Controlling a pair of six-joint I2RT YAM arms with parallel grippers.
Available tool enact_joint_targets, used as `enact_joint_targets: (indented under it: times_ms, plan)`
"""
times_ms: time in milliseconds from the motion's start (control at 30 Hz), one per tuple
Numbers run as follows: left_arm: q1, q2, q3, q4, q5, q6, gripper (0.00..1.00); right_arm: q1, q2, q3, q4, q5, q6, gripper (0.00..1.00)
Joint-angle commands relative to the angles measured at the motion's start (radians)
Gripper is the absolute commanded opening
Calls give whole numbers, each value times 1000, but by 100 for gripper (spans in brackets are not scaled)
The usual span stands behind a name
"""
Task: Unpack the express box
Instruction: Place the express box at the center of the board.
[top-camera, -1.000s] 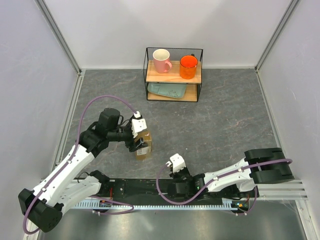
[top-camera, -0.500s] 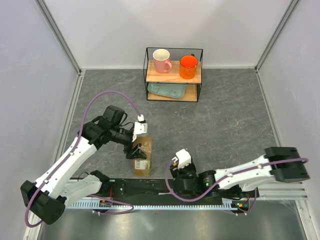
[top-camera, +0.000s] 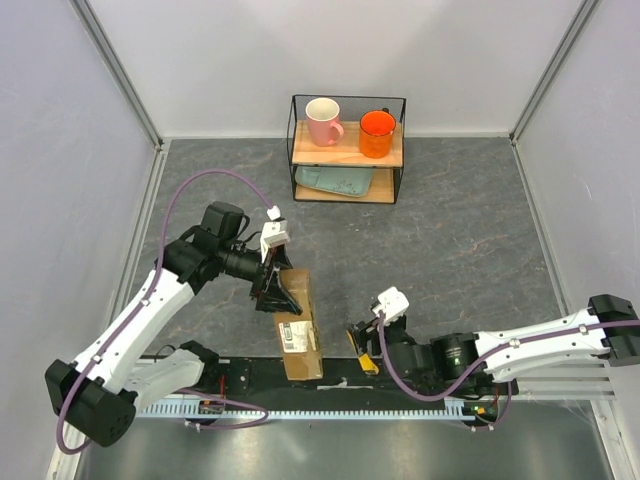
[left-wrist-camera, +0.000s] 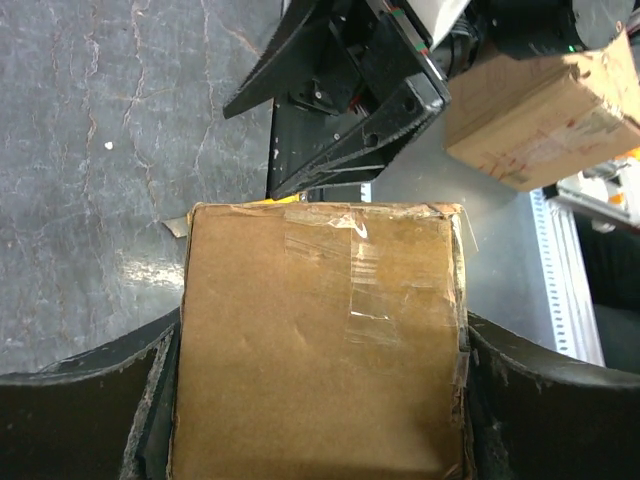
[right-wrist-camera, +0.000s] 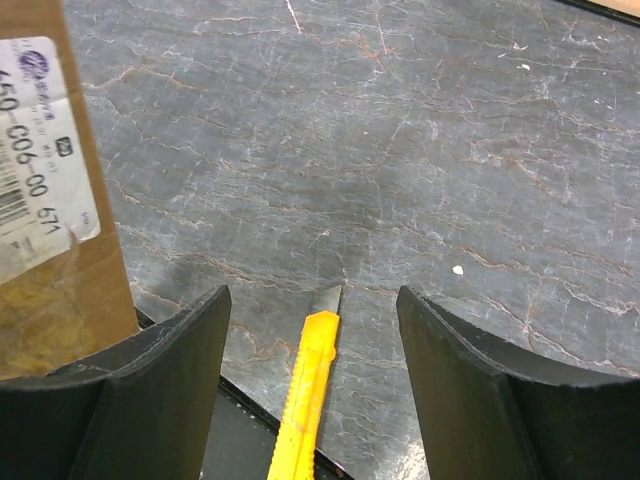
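Note:
The express box (top-camera: 300, 325), brown cardboard with a white label (top-camera: 291, 336), is held lengthwise, and its near end reaches over the black base plate (top-camera: 250, 372). My left gripper (top-camera: 276, 290) is shut on its far end. In the left wrist view both black fingers (left-wrist-camera: 150, 375) press the sides of the express box (left-wrist-camera: 315, 340), whose taped top fills the gap. My right gripper (right-wrist-camera: 312, 297) stands open just right of the box (right-wrist-camera: 60, 210). A yellow utility knife (right-wrist-camera: 312, 390) lies loose between the right fingers, blade out. From above, the knife (top-camera: 362, 358) sits at the table's near edge.
A wire shelf (top-camera: 348, 150) at the back holds a pink mug (top-camera: 323, 121), an orange mug (top-camera: 377, 133) and a teal tray (top-camera: 335, 181). Grey walls close in both sides. In the left wrist view another cardboard piece (left-wrist-camera: 540, 110) shows beyond the edge.
The left arm is tilting the box from upright towards flat, still off the table, pointing at the near edge. The right gripper has opened and shifted right; the knife now lies free beneath it.

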Motion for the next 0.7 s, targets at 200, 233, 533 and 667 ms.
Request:
enact_joint_targets:
  times_ms: [200, 233, 533, 667]
  plan:
    - [125, 118, -153, 378, 64, -425, 5, -2, 91, 18, 47, 70, -34, 74]
    - [140, 135, -156, 381, 58, -433, 6, -2, 98, 20, 49, 74, -29, 74]
    - [304, 374, -168, 367, 157, -358, 25, -11, 111, 46, 42, 97, -22, 74]
    - [306, 490, -131, 256, 133, -159, 37, -19, 144, 89, 45, 87, -40, 75]
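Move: Roughly 17 cm ahead of the left hand, 6 cm to its right and 22 cm below lies the bare centre of the board, where the express box it holds is to go. The knife lies on the board about 13 cm to the left hand's right, 4 cm back and 22 cm below; the wire shelf stands some 34 cm ahead and 8 cm right. From the right hand the board centre is about 17 cm ahead, 6 cm left and 14 cm below. Carrying the still-pinched express box forward and down towards the board centre, the left hand goes about 10 cm each way, drifting slightly left late on. The wrist turns all the while, rolling some 30 degrees about the left-right line, far side dipping, and swinging about 20 degrees counter-clockwise; the fingers keep their hold. ##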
